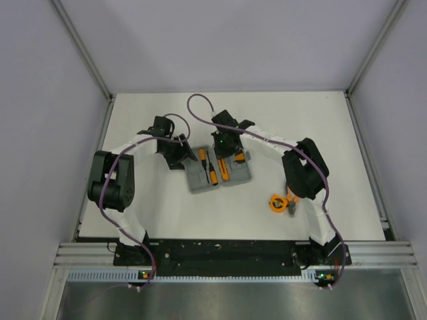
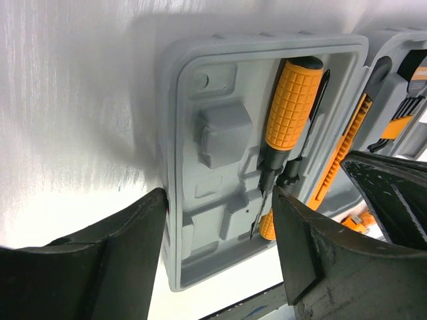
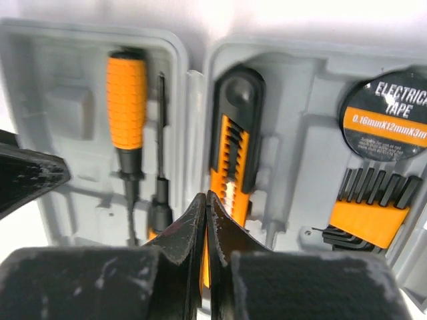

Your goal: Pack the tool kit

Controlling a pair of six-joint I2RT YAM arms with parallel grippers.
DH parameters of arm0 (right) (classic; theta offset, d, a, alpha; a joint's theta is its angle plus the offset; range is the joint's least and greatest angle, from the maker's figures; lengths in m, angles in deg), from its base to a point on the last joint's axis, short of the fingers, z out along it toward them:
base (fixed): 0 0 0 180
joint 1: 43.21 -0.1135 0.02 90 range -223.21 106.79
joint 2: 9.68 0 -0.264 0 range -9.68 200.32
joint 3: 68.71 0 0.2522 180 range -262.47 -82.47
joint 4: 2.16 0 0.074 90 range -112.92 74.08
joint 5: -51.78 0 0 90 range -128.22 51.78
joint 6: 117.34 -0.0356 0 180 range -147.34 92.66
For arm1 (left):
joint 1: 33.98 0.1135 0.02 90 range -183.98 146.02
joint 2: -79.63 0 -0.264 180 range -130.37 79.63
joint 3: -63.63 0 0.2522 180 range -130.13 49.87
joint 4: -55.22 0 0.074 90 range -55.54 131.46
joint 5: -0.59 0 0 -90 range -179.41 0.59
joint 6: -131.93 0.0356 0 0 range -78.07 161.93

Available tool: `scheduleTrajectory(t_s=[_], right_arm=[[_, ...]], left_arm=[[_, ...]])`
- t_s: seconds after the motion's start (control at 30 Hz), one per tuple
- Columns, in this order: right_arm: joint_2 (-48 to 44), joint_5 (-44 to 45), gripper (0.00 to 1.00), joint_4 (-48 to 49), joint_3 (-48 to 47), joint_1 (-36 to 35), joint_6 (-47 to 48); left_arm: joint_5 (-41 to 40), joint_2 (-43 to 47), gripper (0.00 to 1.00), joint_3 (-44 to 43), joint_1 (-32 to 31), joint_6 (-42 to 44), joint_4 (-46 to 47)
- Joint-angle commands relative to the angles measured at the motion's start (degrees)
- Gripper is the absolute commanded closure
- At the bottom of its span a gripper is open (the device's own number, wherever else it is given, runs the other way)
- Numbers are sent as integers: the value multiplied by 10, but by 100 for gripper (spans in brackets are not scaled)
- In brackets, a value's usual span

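The grey tool kit case [image 1: 195, 181] lies open on the table. Its left half [image 2: 213, 133] holds an orange-handled screwdriver [image 2: 292, 100] and another beside it, turned the other way. My left gripper [image 2: 220, 193] is open and straddles that half's outer wall, its left finger [image 2: 127, 247] against the outside. In the right half an orange-and-black utility knife [image 3: 233, 147] sits in its slot. My right gripper [image 3: 205, 197] is shut with nothing in it, tips right over the knife's middle. The round orange tape measure [image 1: 276, 202] and the pliers [image 1: 291, 205] lie loose on the table, right of the case.
A roll of electrical tape [image 3: 385, 113] and an orange holder of hex keys [image 3: 367, 213] sit in the case's right half. Both arms [image 1: 110, 180] reach in from the near edge. Grey walls close the white table [image 1: 300, 127] on three sides.
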State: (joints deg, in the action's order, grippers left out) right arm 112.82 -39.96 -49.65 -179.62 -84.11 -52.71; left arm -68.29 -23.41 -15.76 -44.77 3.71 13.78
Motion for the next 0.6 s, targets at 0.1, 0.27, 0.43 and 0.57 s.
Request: scheduleTrajectory(t_s=[0.1, 0.27, 0.43, 0.57], right_arm=[[-44, -13, 97, -17, -120, 19, -52], [-90, 15, 86, -48, -104, 27, -56], [-168, 77, 78, -53, 11, 38, -59], [-236, 110, 67, -66, 110, 53, -74]], left_arm=[[-3, 13, 31, -42, 9, 11, -8], [-3, 13, 31, -49, 12, 14, -11], [-8, 19, 31, -50, 12, 21, -18], [-38, 39, 27, -54, 13, 31, -32]])
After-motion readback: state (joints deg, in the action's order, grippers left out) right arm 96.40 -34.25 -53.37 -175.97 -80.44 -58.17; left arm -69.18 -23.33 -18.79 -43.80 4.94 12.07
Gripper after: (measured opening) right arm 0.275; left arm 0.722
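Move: From the right hand, shut fingertips at the utility knife in the open case, the tape measure lies roughly 15 cm back and 18 cm right, about 1 cm lower; the pliers lie about 12 cm back and 23 cm right. The hex keys are about 6 cm right, level with it; the knife's middle is 1 cm back, just below. From the left hand, the tape measure lies some 13 cm back and 28 cm right. The utility knife is left in its slot as the right hand's shut fingertips come away, rising fast by about 10 cm and arcing slightly forward, then swinging right and a little back over the hex-key side of the case. The fingers open about a quarter and the wrist turns clockwise. The left hand, still open, eases up and forward under 2 cm, its outer finger coming clear of the case's left wall. ##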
